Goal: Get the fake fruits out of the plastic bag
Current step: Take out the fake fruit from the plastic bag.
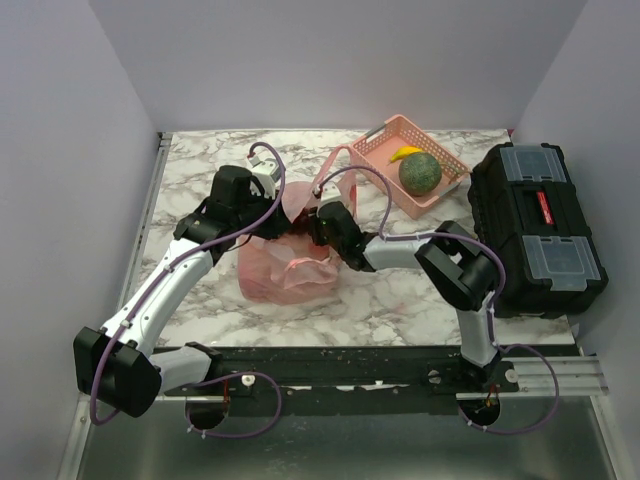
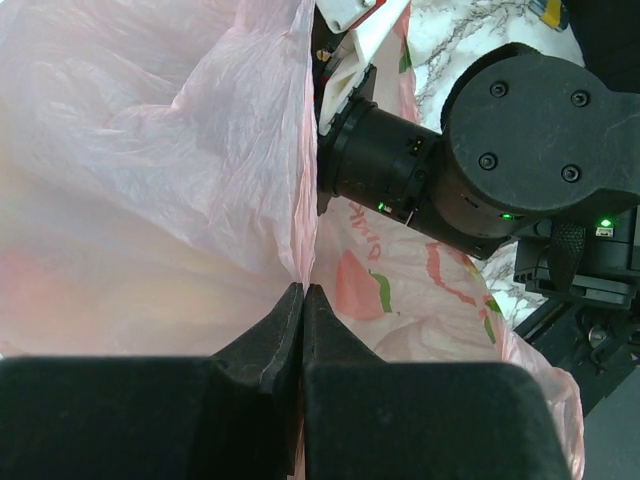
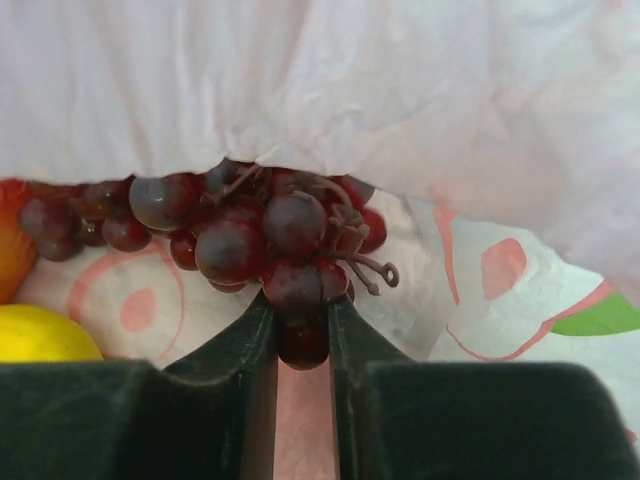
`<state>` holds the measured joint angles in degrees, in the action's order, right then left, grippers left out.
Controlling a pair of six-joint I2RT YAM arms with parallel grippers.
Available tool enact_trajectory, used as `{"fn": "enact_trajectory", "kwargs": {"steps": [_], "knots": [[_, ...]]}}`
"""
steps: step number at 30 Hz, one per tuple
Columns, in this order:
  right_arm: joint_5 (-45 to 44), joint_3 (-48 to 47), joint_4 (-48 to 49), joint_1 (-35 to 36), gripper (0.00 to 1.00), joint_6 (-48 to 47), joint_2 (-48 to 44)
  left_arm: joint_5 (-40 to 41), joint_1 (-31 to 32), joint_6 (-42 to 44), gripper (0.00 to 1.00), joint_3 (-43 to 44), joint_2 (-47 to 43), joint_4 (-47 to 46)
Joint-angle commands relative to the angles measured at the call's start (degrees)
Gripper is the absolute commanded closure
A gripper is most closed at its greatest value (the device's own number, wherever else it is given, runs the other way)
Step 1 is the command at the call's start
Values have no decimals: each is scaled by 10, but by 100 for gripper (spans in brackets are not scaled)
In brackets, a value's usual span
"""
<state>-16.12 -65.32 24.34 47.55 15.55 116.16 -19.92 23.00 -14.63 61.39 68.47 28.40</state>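
The pink plastic bag point(image 1: 285, 265) lies crumpled mid-table. My left gripper point(image 2: 302, 292) is shut on a fold of the plastic bag point(image 2: 150, 180) and holds its mouth up. Inside the bag, my right gripper point(image 3: 302, 300) is shut on the dark purple-red grape bunch point(image 3: 235, 235), with grapes pinched between its fingers. Beside the grapes lie a yellow round fruit point(image 3: 45, 335) and an orange-red fruit point(image 3: 10, 260) at the left edge. In the top view the right gripper point(image 1: 318, 222) reaches into the bag's mouth.
A pink lattice basket point(image 1: 410, 160) at the back right holds a green melon point(image 1: 420, 172) and a yellow banana point(image 1: 404, 153). A black toolbox point(image 1: 538, 228) stands at the right edge. The right arm's wrist point(image 2: 500, 140) fills the upper right of the left wrist view.
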Motion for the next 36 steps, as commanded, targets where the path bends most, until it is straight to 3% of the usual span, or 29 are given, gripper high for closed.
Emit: {"fn": "enact_trajectory", "kwargs": {"steps": [1, 4, 19, 36], "knots": [[-10, -8, 8, 2, 89, 11, -2, -12, 4, -2, 100, 10, -10, -8], [-4, -1, 7, 2, 99, 15, -25, -11, 4, -2, 100, 10, -10, -8], [55, 80, 20, 2, 99, 61, -180, -9, 5, -2, 100, 11, -2, -7], [100, 162, -65, 2, 99, 55, -319, 12, 5, -1, 100, 13, -4, -3]]}}
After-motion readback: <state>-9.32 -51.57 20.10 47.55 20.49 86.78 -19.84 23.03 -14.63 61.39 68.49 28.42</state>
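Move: The right hand is down inside the bag, its fingers around the near end of the red grapes; the bunch's middle lies about 3 cm ahead and 4 cm to its left. A yellow fruit is some 10 cm left and 3 cm back, an apple about 13 cm left and level with it. The basket's middle stands roughly 18 cm ahead and 21 cm right. From the left hand the grapes are about 9 cm ahead, 3 cm right and 15 cm below. Upward, once the right fingers have finished closing on the stem end of the grapes: the right hand lifts about 13 cm up out of the bag, drawing back some 6 cm and a little right as it rises, its left side rolling up about 15 degrees. The left hand stays put, shut on the bag's rim, keeping the mouth open. ##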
